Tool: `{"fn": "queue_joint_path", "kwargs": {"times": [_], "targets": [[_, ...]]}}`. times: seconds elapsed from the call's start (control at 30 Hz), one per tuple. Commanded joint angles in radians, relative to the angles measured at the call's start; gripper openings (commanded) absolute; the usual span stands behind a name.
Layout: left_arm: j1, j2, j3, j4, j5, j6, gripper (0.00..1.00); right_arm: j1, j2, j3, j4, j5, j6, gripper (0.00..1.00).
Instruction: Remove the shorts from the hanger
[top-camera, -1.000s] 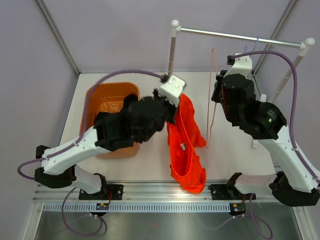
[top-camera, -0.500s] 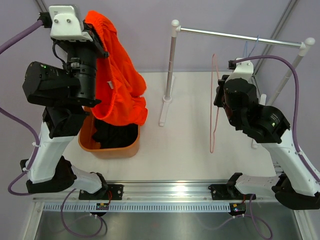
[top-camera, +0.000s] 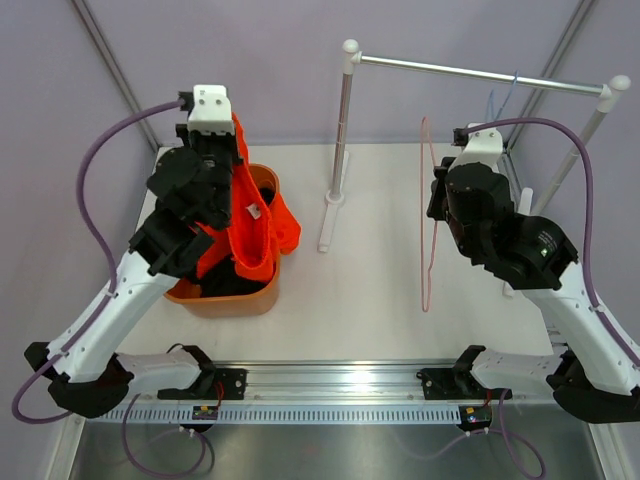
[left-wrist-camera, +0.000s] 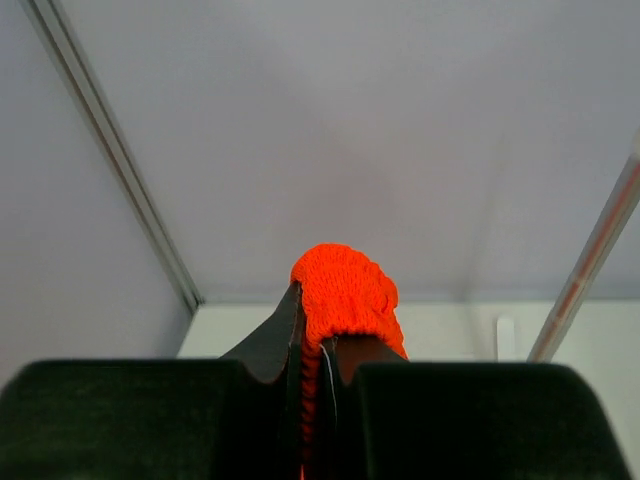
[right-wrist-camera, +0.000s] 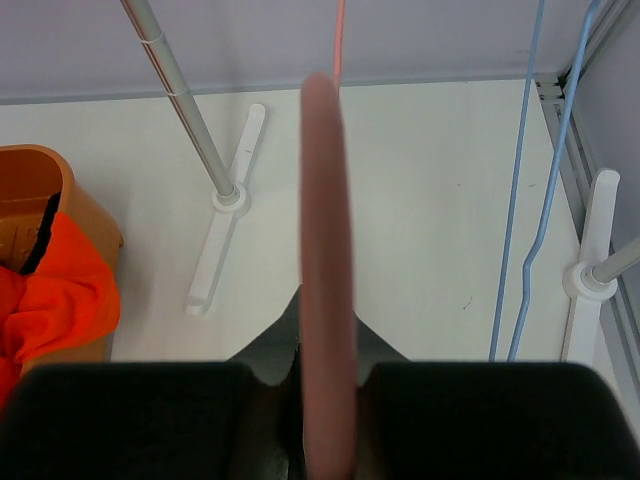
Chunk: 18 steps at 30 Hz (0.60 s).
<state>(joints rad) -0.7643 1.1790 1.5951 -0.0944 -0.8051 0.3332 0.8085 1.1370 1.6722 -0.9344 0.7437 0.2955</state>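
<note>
My left gripper is shut on a bunched edge of the orange-red shorts, which hang down from it into the orange bin. In the left wrist view the knit fabric bulges out over the shut gripper. A dark pair of shorts lies inside the bin beneath them. My right gripper is shut on a bare pink wire hanger, held upright in the air right of the rack pole. The hanger runs straight up between the fingers of that gripper.
A clothes rack with a horizontal metal bar stands at the back, its left pole on a white foot mid-table. Blue wire hangers hang at the bar's right end, also in the right wrist view. The bin's rim shows there too.
The left arm swung the orange-red shorts from mid-table up high at the back left, then lowered them over the bin. The right gripper with the hanger barely moved.
</note>
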Motion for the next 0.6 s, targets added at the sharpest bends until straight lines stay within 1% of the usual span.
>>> {"fn": "queue_joint_path", "kwargs": {"times": [0.0,0.03,0.07,0.1,0.13,0.17,0.2,0.23,0.27,0.3,0.33,0.37,0.4,0.43,0.47,0.5,0.57], "targets": [[0.080,-0.058,-0.134,-0.065,0.007,-0.311,0.00,-0.008,-0.031,-0.012,0.014,0.005,0.014,0.00],[0.158,-0.065,-0.200,-0.117,0.038,-0.508,0.00,-0.008,-0.034,-0.015,0.014,0.006,0.014,0.00],[0.212,-0.077,-0.240,-0.196,0.094,-0.599,0.00,-0.008,-0.040,-0.019,0.014,0.006,0.016,0.00],[0.264,-0.097,-0.286,-0.212,0.235,-0.685,0.00,-0.008,-0.048,-0.022,0.013,0.008,0.017,0.00],[0.316,-0.105,-0.338,-0.220,0.295,-0.754,0.00,-0.008,-0.051,-0.026,0.006,0.008,0.021,0.00],[0.401,-0.110,-0.444,-0.219,0.352,-0.864,0.00,-0.008,-0.052,-0.026,0.003,0.009,0.022,0.00],[0.436,-0.104,-0.487,-0.222,0.436,-0.910,0.00,-0.006,-0.059,-0.028,-0.003,0.011,0.022,0.00],[0.488,-0.099,-0.529,-0.219,0.467,-0.942,0.00,-0.006,-0.062,-0.028,-0.010,0.013,0.024,0.00],[0.511,-0.091,-0.606,-0.203,0.498,-0.997,0.00,-0.008,-0.068,-0.028,-0.014,0.019,0.024,0.00],[0.531,-0.075,-0.645,-0.193,0.561,-1.026,0.00,-0.006,-0.071,-0.031,-0.015,0.023,0.022,0.00],[0.586,-0.067,-0.688,-0.176,0.598,-1.057,0.00,-0.008,-0.072,-0.031,-0.018,0.023,0.022,0.00],[0.624,-0.058,-0.736,-0.107,0.656,-1.129,0.00,-0.008,-0.077,-0.029,-0.020,0.028,0.022,0.00],[0.660,-0.045,-0.839,-0.063,0.788,-1.170,0.00,-0.008,-0.077,-0.026,-0.023,0.028,0.024,0.00],[0.710,-0.012,-0.884,-0.010,0.850,-1.230,0.00,-0.008,-0.077,-0.026,-0.027,0.026,0.025,0.00],[0.723,0.008,-0.920,0.058,0.895,-1.247,0.00,-0.008,-0.079,-0.025,-0.027,0.022,0.024,0.00],[0.724,0.027,-0.949,0.073,0.934,-1.252,0.00,-0.008,-0.077,-0.023,-0.029,0.020,0.024,0.00],[0.718,0.054,-0.962,0.077,0.928,-1.255,0.00,-0.008,-0.079,-0.023,-0.034,0.013,0.027,0.00]]}}
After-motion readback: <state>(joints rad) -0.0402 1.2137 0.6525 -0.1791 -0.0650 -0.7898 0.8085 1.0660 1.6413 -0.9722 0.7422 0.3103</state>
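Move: The left hand, high up and gripping the orange shorts by the waistband, has the basket's middle some 46 cm below it, about 6 cm to its left and 3 cm ahead. The black shorts lie inside, roughly 1 cm ahead, 5 cm left and 48 cm down. The rack's left foot is about 8 cm ahead, 19 cm right and 53 cm down. From the right hand, the basket's middle is some 8 cm ahead, 43 cm left and 35 cm below. Straight down and fast, some 44 cm, the left hand plunges into the left part of the basket, swinging about 8 cm left and first easing a little forward, then back. The wrist tips the fingers from nearly level to about 45 degrees down and rolls its left side under; they stay shut on the waistband. The right hand keeps its hold on the red hanger, drifting a couple of centimetres back and right. ##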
